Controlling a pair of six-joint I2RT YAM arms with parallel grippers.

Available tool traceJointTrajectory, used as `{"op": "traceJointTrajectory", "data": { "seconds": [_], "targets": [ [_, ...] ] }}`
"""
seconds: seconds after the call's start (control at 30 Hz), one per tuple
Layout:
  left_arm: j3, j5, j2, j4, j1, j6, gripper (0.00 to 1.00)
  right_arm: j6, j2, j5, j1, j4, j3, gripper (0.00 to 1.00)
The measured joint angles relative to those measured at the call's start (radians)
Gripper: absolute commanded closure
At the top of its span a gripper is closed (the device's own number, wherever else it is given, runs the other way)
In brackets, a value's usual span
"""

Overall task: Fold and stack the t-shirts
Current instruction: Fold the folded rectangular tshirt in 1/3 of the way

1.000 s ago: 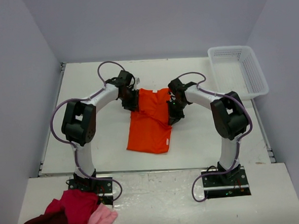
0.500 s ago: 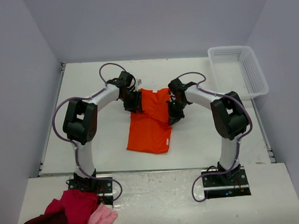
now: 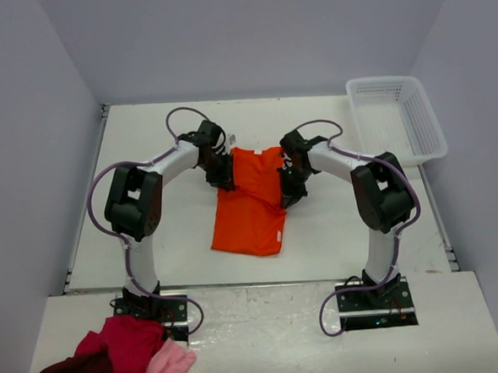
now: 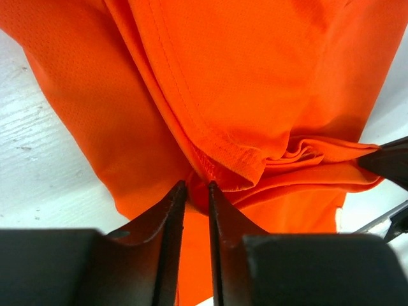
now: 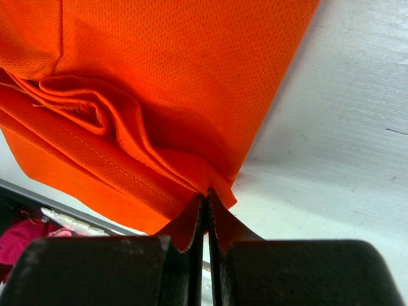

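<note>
One bright orange t-shirt [image 3: 249, 210] lies partly folded in the middle of the white table, its lower half flat and its upper half bunched between the two arms. My left gripper [image 3: 225, 178] sits at the shirt's upper left edge. In the left wrist view its jaws [image 4: 196, 185] stand narrow, with a gathered fold of the orange cloth [image 4: 255, 83] pinched at their tips. My right gripper [image 3: 288, 192] is at the shirt's right edge. The right wrist view shows that gripper [image 5: 207, 193] shut tight on a corner of layered orange cloth [image 5: 159, 76].
A white mesh basket [image 3: 397, 118] stands at the back right corner of the table. A heap of red, maroon and pink clothes [image 3: 116, 359] lies on the near ledge, left of the left arm's base. Bare white table [image 3: 150, 235] surrounds the shirt.
The left gripper has shifted slightly toward the shirt and its jaws have closed in on the shirt's left edge. The right arm and the shirt's lower half have not moved.
</note>
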Motion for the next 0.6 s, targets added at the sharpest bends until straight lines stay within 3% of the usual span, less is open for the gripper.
{"op": "traceJointTrajectory", "data": {
  "seconds": [0.17, 0.6],
  "targets": [
    [0.000, -0.019, -0.010, -0.030, 0.000, 0.000, 1.00, 0.000, 0.000, 0.001, 0.000, -0.008, 0.014, 1.00],
    [-0.016, -0.106, -0.156, -0.108, 0.000, -0.013, 1.00, -0.015, 0.000, 0.038, 0.000, -0.043, 0.045, 1.00]
  ]
}}
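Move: The left end of the orange t-shirt's crosswise fold edge sits right at the left fingertips, between the slightly open pads. From this hand, the edge's right corner, already pinched by the right hand, is about 16 cm to the right and 7 cm back; the shirt's near hem is centred some 18 cm back and 5 cm right, its far end 11 cm ahead and 9 cm right. From the right hand, that left end lies about 16 cm left and 7 cm ahead. The left fingers shut from part open and pinch the left end of the t-shirt's fold edge, then lift it about 4 cm, carrying it some 2 cm left, away from the right gripper, with a slight drift back and only a small wrist tilt. The right hand stays shut on the edge's right corner, easing up by less than a centimetre as it keeps its hold against the left hand's draw. ##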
